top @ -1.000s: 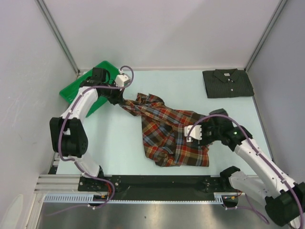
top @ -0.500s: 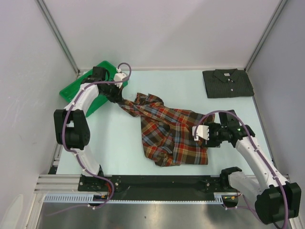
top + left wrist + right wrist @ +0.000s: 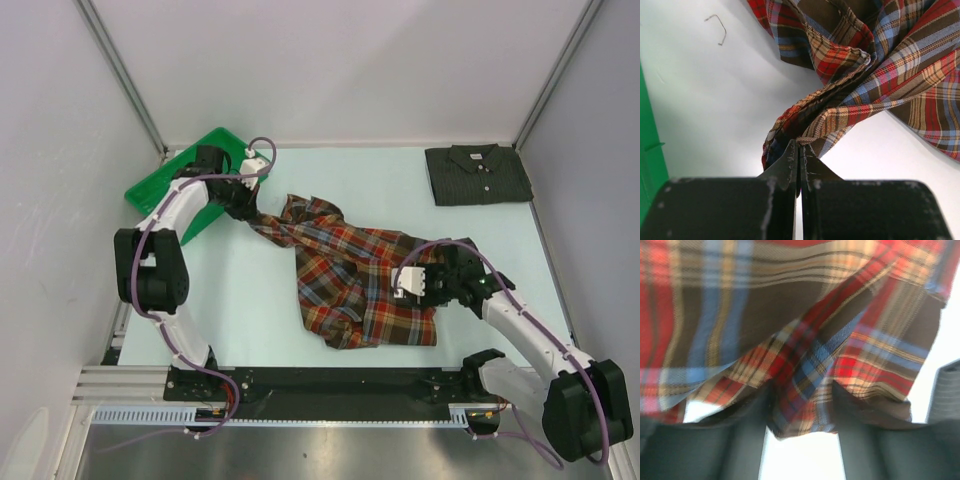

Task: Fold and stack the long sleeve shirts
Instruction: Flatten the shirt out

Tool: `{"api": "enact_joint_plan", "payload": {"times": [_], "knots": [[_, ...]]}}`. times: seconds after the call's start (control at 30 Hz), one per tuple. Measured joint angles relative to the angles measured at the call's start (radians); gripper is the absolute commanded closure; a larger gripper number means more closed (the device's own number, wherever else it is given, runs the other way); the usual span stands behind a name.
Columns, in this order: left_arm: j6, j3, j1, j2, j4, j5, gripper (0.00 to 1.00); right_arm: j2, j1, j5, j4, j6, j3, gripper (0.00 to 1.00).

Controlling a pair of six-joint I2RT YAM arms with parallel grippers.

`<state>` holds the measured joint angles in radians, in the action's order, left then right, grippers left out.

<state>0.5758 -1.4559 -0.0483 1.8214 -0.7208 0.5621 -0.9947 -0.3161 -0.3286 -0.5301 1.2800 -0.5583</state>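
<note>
The plaid long sleeve shirt [image 3: 360, 285] lies crumpled in the middle of the table. My left gripper [image 3: 248, 212] is shut on its far-left end, which is pulled taut toward the tray; the left wrist view shows the bunched cloth [image 3: 840, 107] pinched at the closed tips of that gripper [image 3: 799, 146]. My right gripper [image 3: 424, 284] is at the shirt's right edge. In the right wrist view this gripper [image 3: 802, 407] is open, with a fold of plaid [image 3: 800, 365] hanging between its spread fingers. The dark grey long sleeve shirt [image 3: 477, 173] lies folded at the far right.
A green tray [image 3: 160, 188] sits tilted at the far-left corner, just behind the left gripper. A small bent wire [image 3: 717, 27] lies on the table near the plaid cloth. White walls and metal posts enclose the table.
My right gripper drew back to the right, then came left again onto the shirt's right edge, its arm swinging lower. The left gripper keeps its hold and has barely moved.
</note>
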Motion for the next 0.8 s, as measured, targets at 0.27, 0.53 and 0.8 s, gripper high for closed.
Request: {"api": "enact_joint_plan", "payload": {"times": [0.27, 0.53, 0.8], "knots": [[0.009, 0.030, 0.000, -0.034, 0.000, -0.007, 0.99, 0.011, 0.008, 0.012, 0.084, -0.092, -0.030, 1.00], [0.039, 0.051, 0.000, -0.094, 0.002, -0.008, 0.85, 0.020, 0.172, -0.076, 0.043, -0.141, -0.200, 1.00], [0.176, 0.119, -0.009, -0.135, -0.014, -0.020, 0.50, 0.027, 0.218, -0.158, -0.052, -0.198, -0.272, 1.00]]}}
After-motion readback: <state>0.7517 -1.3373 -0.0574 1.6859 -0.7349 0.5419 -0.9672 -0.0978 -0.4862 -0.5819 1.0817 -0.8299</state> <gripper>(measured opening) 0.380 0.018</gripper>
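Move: Between the right hand's open fingers, about 1 cm below their midpoint, is the gathered right edge of the plaid shirt. From the right hand, the dark folded shirt lies some 27 cm ahead and 10 cm to the right. The left hand already pinches the plaid shirt's left end, level with its fingertips; from there the green bin's middle is roughly 7 cm ahead and 10 cm to the left, slightly below. Closing fully on the gathered edge, the right hand pinches the plaid cloth and lifts it about 11 cm, also going forward some 5 cm and slightly right, turning about 20 degrees with a clockwise part. The left hand first keeps its pinch, then eases back about 3 cm and opens part way, loosening its hold on the shirt's left end. ##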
